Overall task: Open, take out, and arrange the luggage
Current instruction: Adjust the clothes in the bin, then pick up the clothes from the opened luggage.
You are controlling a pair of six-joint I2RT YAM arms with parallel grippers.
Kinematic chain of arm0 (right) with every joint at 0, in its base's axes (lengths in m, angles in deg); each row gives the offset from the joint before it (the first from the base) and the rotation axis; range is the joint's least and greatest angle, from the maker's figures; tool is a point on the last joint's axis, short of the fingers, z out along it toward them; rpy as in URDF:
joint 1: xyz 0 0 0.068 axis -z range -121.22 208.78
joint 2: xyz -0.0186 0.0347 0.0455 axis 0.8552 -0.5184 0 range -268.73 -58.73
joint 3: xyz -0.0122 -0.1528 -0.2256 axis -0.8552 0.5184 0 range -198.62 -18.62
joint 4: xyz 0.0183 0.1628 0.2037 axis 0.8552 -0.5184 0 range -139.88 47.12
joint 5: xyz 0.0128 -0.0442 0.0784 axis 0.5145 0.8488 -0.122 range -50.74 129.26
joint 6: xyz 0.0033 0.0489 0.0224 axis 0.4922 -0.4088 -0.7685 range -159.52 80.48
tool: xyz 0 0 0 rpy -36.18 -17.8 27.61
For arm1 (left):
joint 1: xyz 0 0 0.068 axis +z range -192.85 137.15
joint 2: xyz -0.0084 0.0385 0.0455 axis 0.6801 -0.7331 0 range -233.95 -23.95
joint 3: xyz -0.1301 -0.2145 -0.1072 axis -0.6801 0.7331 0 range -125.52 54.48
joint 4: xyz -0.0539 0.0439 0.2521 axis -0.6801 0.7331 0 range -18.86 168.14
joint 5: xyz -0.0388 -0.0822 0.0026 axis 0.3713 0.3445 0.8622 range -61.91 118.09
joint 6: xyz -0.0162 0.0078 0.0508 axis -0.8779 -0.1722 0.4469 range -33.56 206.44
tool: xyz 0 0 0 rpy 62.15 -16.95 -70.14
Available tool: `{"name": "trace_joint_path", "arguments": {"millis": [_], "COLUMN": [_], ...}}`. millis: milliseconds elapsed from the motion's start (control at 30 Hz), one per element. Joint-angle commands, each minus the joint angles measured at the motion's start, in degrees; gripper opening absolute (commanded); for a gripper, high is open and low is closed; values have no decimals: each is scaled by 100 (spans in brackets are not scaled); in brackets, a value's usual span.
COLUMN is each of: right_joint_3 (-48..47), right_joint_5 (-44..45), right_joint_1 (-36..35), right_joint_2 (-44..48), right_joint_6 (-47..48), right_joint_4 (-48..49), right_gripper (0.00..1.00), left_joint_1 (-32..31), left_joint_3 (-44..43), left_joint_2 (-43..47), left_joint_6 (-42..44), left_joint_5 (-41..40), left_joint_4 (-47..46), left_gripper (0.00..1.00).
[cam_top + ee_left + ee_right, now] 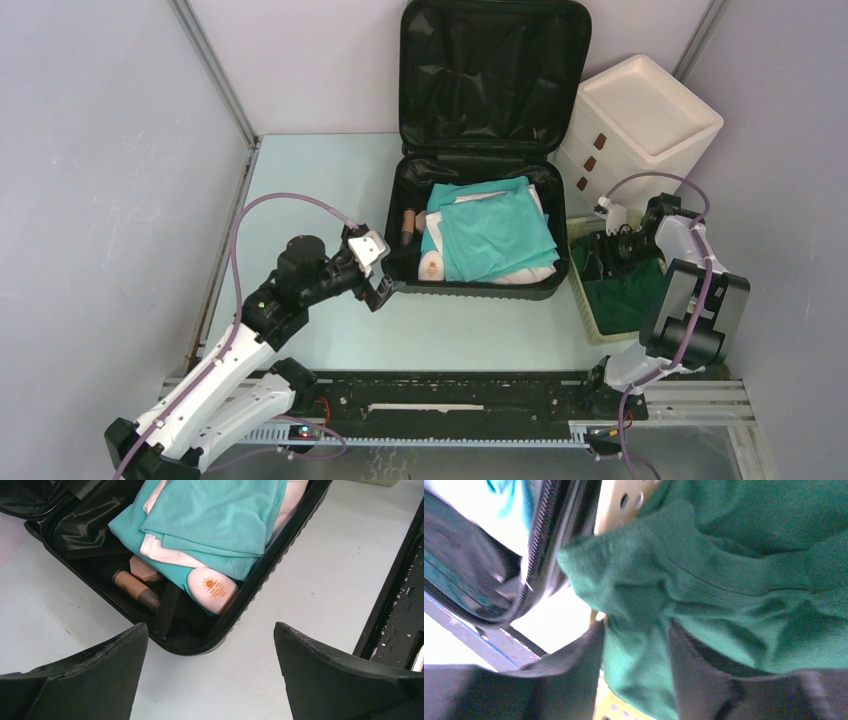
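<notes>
The black luggage [470, 290] lies open mid-table with its lid [495, 70] standing upright against the back wall. Inside are folded teal clothing [495, 235] over white fabric, a pink tube [212, 587] with an orange sun print, and a brown bottle [132, 587]. My left gripper [388, 275] hangs open just off the case's front left corner [200, 647], nothing between its fingers. My right gripper [600, 255] is down in the pale yellow basket [583, 290]. Its jaws stand apart around a fold of dark green cloth [724, 555].
A white three-drawer box [640, 120] stands at the back right, behind the basket. The basket's perforated wall [611, 500] sits close against the luggage's right side [539, 545]. A black rail [450, 400] runs along the near edge. Grey walls close in left and right.
</notes>
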Motion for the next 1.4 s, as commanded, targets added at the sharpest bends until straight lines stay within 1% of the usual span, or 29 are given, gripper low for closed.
{"name": "trace_joint_path", "arguments": {"millis": [0, 33, 100, 200, 300, 367, 467, 500, 533, 600, 700, 800, 900, 1000, 1100, 1167, 1200, 1300, 1367], "right_joint_3": [-123, -176, -365, -806, -1082, -1139, -1043, -963, -889, -778, -399, 146, 374, 413, 414, 413, 413, 413, 413], "right_joint_5": [-126, -138, -143, -195, -436, -831, -1764, -2227, -2521, -2984, -3614, -3633, -3436, -3140, -2885, -2804, -2789, -2783, -2752], "right_joint_1": [-24, -3, 66, 176, 213, 184, 56, -25, -132, -306, -349, -331, -265, -229, -264, -300, -318, -333, -333], "right_joint_2": [171, 294, 527, 836, 1253, 1584, 2102, 2237, 2330, 2368, 2338, 2470, 2599, 2570, 2562, 2587, 2604, 2665, 2687], "right_joint_6": [68, 66, 66, 89, 208, 298, 390, 436, 598, 1049, 1496, 1388, 1007, 714, 421, 364, 350, 347, 356], "right_joint_4": [-201, -215, -304, -565, -727, -737, -655, -582, -626, -935, -1150, -727, -301, -69, 126, 172, 180, 179, 174], "right_gripper": [67, 71, 74, 74, 74, 73, 74, 75, 79, 81, 82, 82, 82, 81, 81, 81, 81, 81, 81], "left_joint_1": [25, 25, 30, 30, 25, 27, 54, 72, 77, 89, 101, 98, 96, 96, 62, -22, -79, -292, -386], "left_joint_3": [100, 102, 98, 93, 95, 96, 132, 146, 149, 114, -66, -275, -448, -595, -913, -1253, -1444, -2043, -2504], "left_joint_2": [30, 26, 17, -7, -6, 0, -22, -58, -100, -240, -627, -1226, -1927, -2588, -3227, -3563, -3742, -4280, -4667], "left_joint_6": [108, 109, 109, 101, 79, 30, -133, -262, -430, -928, -2122, -3512, -4941, -5903, -6288, -6255, -6210, -6182, -6256], "left_joint_5": [41, 44, 52, 85, 167, 253, 568, 650, 689, 606, 490, 542, 507, 42, -479, -986, -1294, -2281, -2664], "left_joint_4": [-174, -175, -179, -180, -204, -256, -456, -558, -669, -928, -1389, -2093, -2689, -3082, -3056, -2741, -2547, -1864, -1212], "left_gripper": [100, 100, 100, 100, 100, 100, 100, 100, 100, 100, 100, 100, 95, 90, 85, 85, 82, 75, 67]}}
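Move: The teal clothes I turn to next lie in the open suitcase, about 20 cm right of my left hand, 10 ahead and 15 below. From that hand, the sunscreen bottle is roughly 9 cm right and 5 ahead, and the brown tube 4 right and 12 ahead. From my right hand, the teal clothes are some 18 cm left, 5 ahead and about level; the green clothes' middle is 6 right, 6 back and 5 below. My right hand finishes opening, comes free of the green clothes, rises about 17 cm and swings left, then sinks some 5 cm to stop by the suitcase's near right corner, fingers tipped up towards level. After a wait, my left hand sweeps forward and right, dipping slightly, over the left rim towards the teal clothes, rolling some 60 degrees counter-clockwise seen from behind and closing partly. ##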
